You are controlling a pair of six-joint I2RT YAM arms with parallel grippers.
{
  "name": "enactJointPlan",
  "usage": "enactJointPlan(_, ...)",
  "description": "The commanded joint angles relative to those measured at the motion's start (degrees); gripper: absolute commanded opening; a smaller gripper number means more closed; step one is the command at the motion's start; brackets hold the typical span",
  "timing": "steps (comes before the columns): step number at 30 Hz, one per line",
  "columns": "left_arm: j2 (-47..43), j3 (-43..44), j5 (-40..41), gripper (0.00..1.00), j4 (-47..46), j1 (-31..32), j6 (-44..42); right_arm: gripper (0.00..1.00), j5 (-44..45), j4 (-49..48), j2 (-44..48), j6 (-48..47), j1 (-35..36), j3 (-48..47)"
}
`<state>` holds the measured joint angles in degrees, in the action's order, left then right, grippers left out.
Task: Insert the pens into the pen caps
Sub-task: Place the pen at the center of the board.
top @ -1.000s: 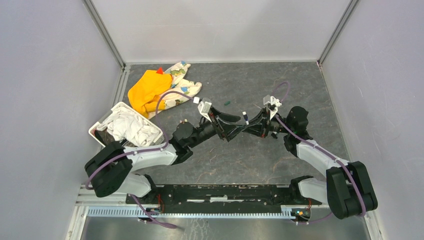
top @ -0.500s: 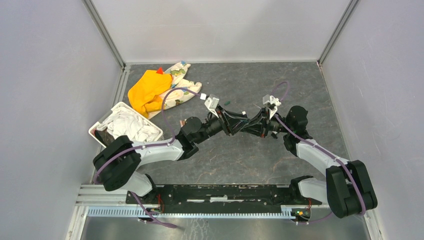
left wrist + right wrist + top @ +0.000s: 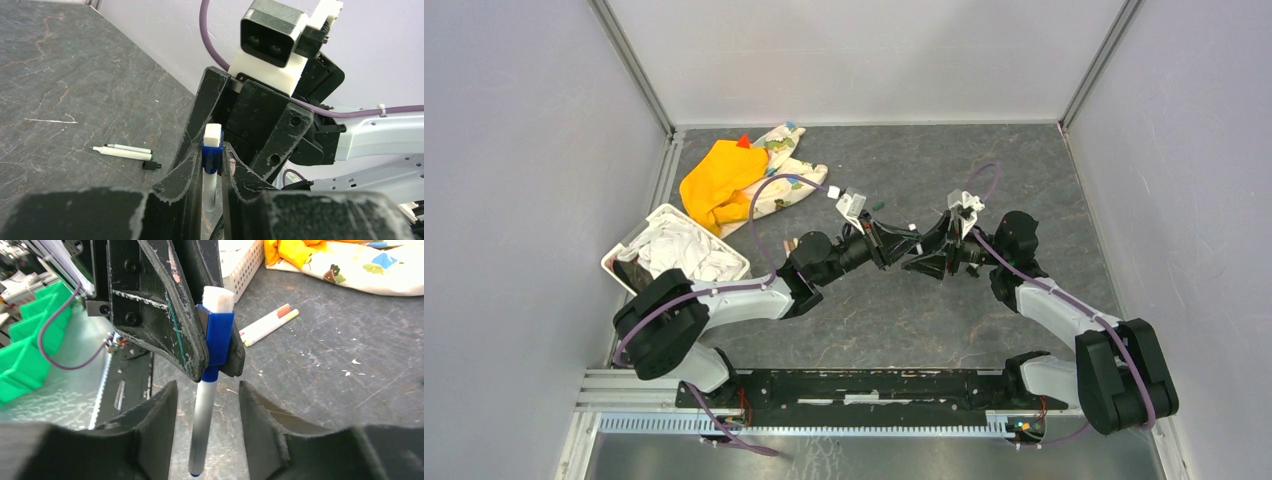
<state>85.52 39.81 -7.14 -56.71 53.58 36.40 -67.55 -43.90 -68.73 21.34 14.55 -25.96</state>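
Observation:
A white-barrelled pen [image 3: 202, 425] with a blue pen cap [image 3: 219, 337] on it hangs upright between the two arms, above mid-table. My left gripper [image 3: 212, 150] is shut on that blue cap [image 3: 211, 156], and the barrel [image 3: 210, 187] drops down between its fingers. My right gripper [image 3: 207, 395] is open, its fingers either side of the barrel without touching it. Both grippers meet in the top view, left [image 3: 892, 243] and right [image 3: 927, 256]. Two more pens [image 3: 122, 150] and a small black cap [image 3: 151, 165] lie on the table.
Three pens with orange, brown and yellow tips [image 3: 270, 324] lie near a white basket [image 3: 629, 245] of white cloth at the left. An orange cloth [image 3: 719, 180] and a patterned cloth [image 3: 796, 165] sit at the back left. A dark green cap [image 3: 877, 205] lies behind the grippers.
My left gripper has come in to the right gripper and closed on the blue cap. My right gripper has opened and let go of the pen barrel.

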Motion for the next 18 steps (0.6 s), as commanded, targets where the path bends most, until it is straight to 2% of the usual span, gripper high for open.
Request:
enactJointPlan(1, -0.9, 0.8, 0.47, 0.02, 0.29, -0.03, -1.16, 0.6, 0.07, 1.35, 0.5, -2.65, 0.24, -2.64)
enactJointPlan(4, -2.57, -0.62, 1.7, 0.02, 2.46, -0.5, -0.91, 0.69, 0.15, 6.67, 0.76, -7.11, 0.18, -3.9)
enactJointPlan(9, -6.5, -3.35, 4.58, 0.02, 9.46, -1.81, -1.15, 0.75, 1.18, 22.86, 0.45, -20.77, 0.2, -8.86)
enactJointPlan(14, -11.39, -4.41, 10.68, 0.02, 25.46, -2.51, -3.31, 0.78, 4.82, 38.21, 0.5, -36.19, -0.2, -13.97)
enactJointPlan(18, -14.97, -4.1, 21.74, 0.02, 40.74, -2.61, -2.33, 0.79, 5.56, 39.26, 1.05, -37.25, -1.65, -14.17)
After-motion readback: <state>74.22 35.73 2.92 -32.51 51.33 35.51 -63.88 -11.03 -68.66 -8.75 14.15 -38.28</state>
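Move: The left hand holds the blue-capped pen by its cap, some 22 cm above the table. The two finished pens, beside which it is to be laid, lie about 23 cm to its left and 8 cm farther out. The green cap lies 21 cm ahead and 4 cm left, the loose markers 15 cm right and 9 cm ahead. From the right hand, whose parting fingers still straddle the pen at its hand point, the finished pens are about 24 cm left, 9 ahead and 17 below. Keeping its pinch on the blue cap, the left hand first sinks, then draws left as it goes on down, gathering speed, about 6 cm left and 5.5 cm down towards the finished pens, its fingertips dipping and swinging counter-clockwise so that the wrist turns some 20 degrees in all. The right hand goes on opening, from about half to three-quarters, and shifts some 3 cm forward with its fingertips tipping down, staying on its own side while the pen is carried out from between its fingers. ##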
